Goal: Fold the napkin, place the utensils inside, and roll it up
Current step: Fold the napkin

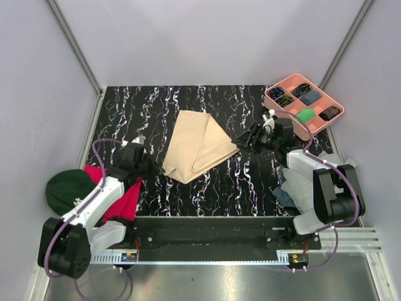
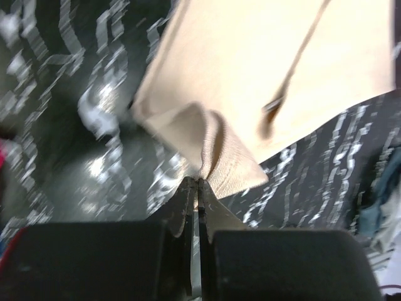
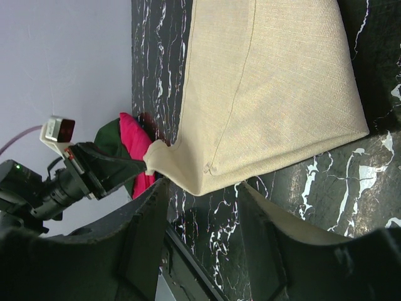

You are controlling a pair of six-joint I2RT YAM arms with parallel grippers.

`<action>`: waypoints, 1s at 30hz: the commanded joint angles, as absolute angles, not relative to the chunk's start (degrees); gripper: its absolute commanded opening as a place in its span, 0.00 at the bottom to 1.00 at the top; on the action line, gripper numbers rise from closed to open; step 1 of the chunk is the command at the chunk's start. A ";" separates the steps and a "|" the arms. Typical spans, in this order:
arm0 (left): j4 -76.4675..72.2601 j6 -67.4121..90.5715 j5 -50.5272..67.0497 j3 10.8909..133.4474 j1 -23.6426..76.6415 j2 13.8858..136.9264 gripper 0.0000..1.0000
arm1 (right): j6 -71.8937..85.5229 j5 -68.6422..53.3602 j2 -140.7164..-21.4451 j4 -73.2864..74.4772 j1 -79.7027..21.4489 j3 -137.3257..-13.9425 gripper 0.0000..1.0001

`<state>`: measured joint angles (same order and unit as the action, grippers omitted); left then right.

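Note:
The beige napkin (image 1: pixel 197 144) lies on the black marbled table (image 1: pixel 244 182), partly folded with one layer over another. My left gripper (image 1: pixel 160 168) is shut on the napkin's near-left corner. In the left wrist view the cloth (image 2: pixel 269 63) bunches up right at the closed tips of that gripper (image 2: pixel 199 182). My right gripper (image 1: pixel 240 143) stands open at the napkin's right corner. In the right wrist view its fingers (image 3: pixel 202 185) straddle bare table just short of the napkin's edge (image 3: pixel 282 94) and hold nothing. The utensils are out of view.
A pink compartment tray (image 1: pixel 333 100) with small items stands at the back right. A red cloth (image 1: pixel 128 200) and a dark green cloth (image 1: pixel 67 188) lie beside the left arm. Grey and blue cloths (image 1: pixel 291 188) lie under the right arm. Grey walls close in three sides.

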<state>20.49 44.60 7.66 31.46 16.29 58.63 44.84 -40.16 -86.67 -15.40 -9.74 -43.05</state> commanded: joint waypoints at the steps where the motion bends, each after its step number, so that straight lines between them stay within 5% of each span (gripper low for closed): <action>1: 8.10 42.37 11.25 39.79 17.75 64.85 0.00 | 45.44 -40.69 -85.78 -17.84 -9.40 -43.60 0.56; 16: 0.35 39.82 16.96 63.09 28.91 94.37 0.00 | 45.70 -38.85 -84.99 -17.84 -9.32 -42.63 0.56; 30: 3.69 32.00 20.13 78.74 32.87 109.07 0.00 | 46.05 -38.15 -85.60 -18.46 -8.97 -41.92 0.56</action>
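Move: The left hand already holds the napkin's near-left corner off the table; the right corner, towards which it is carried, lies some 29 cm to its right, 12 cm ahead and 7 cm below. The napkin's middle is about 14 cm ahead and 14 cm right, the near tip of the earlier fold 3 cm ahead and 11 cm right; the red cloth sits 15 cm left and 6 cm back. From the right hand the right corner is some 5 cm ahead, 2 cm right and 13 cm below. The left hand, fingers shut and keeping their pinch on the napkin's near-left corner, sweeps it right and forward over the napkin towards the right corner, about 21 cm right and 13 cm forward, going strongly forward at first and then mostly right. It rises about 5 cm over the first half, then sinks some 2 cm while slowing, as the wrist turns roughly 30 degrees clockwise and the fingers swing up slightly. ##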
